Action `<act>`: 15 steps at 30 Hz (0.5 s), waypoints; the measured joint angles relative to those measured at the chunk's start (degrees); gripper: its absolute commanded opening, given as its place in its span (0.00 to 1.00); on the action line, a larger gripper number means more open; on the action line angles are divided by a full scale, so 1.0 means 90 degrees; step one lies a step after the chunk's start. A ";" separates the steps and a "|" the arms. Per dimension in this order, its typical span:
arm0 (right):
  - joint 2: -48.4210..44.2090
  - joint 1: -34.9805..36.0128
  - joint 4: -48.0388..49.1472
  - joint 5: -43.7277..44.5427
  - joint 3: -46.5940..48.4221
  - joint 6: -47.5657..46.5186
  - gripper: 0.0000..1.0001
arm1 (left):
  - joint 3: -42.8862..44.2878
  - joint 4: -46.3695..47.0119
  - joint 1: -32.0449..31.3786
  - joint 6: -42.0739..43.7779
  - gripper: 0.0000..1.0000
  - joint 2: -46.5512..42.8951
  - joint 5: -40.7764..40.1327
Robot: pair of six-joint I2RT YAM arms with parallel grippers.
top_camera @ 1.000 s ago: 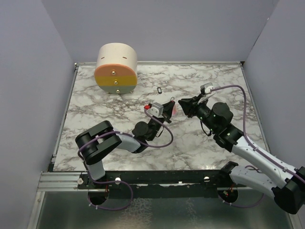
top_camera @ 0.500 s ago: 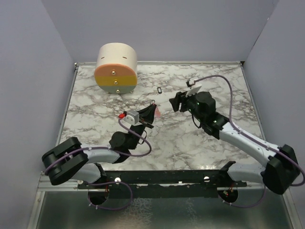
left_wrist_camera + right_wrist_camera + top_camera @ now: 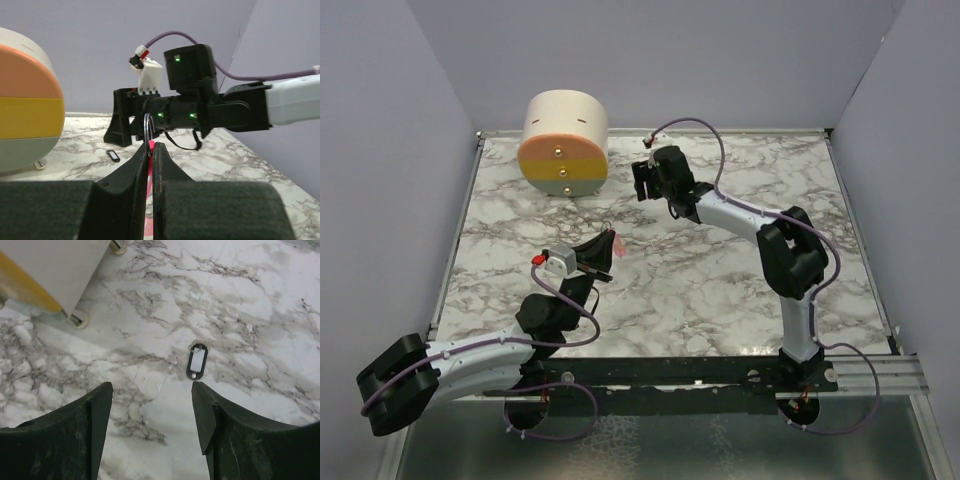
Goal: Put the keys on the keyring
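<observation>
My left gripper [image 3: 607, 244] [image 3: 150, 146] is shut on the keys, a slim bright pink piece [image 3: 150, 150] [image 3: 618, 246], held high above the middle of the table. A thin metal ring [image 3: 148, 127] stands up from the pink piece's top between the fingertips. The keyring, a small black oval with a pale centre [image 3: 197, 361] [image 3: 114, 156], lies flat on the marble near the back. My right gripper [image 3: 151, 390] [image 3: 641, 182] hovers right over it, open and empty, its right fingertip [image 3: 200, 390] just short of the oval. In the top view the oval is hidden under that gripper.
A round cream, orange and yellow container [image 3: 563, 143] [image 3: 50, 270] [image 3: 25, 105] stands at the back left, close to the right gripper. Purple walls enclose the marble table [image 3: 720, 290] on three sides.
The right arm has swung from the table's middle to the back, over the black oval, and its jaws have opened. The left arm has drawn back towards its base, still holding the pink piece.
</observation>
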 measured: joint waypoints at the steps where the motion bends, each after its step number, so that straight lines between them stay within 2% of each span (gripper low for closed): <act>1: 0.0289 -0.0039 -0.0056 0.0002 0.0313 -0.0029 0.66 | -0.0019 -0.0066 0.0000 0.0005 0.00 -0.0063 -0.0015; 8: 0.1848 -0.0274 -0.0420 0.0000 0.1809 -0.0228 0.66 | -0.0090 -0.0459 0.0002 0.0007 0.00 -0.0287 -0.0112; 15: 0.2385 -0.0423 -0.0682 0.0000 0.2327 -0.0289 0.66 | -0.0146 -0.0712 0.0002 0.0010 0.00 -0.0449 -0.0155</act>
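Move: The black-tagged keyring lies flat on the marble about 10 cm ahead of the right hand, 2 cm to its right and some 12 cm below it. The drawer cabinet stands beyond and to the left, its middle about 17 cm ahead of that hand, 18 cm to its left and 3 cm below. From the left hand the keyring is roughly 33 cm ahead, 8 cm to the right and 27 cm below. The keyring is what the right hand closes in on: it swoops forward and down some 7–8 cm each way, forward early and then mostly down, slowing above the tag. Its fingers stay open, with only a slight tip and roll and no visible touch. The left hand keeps its grip on the red key and its metal ring, sinking a centimetre or two. ##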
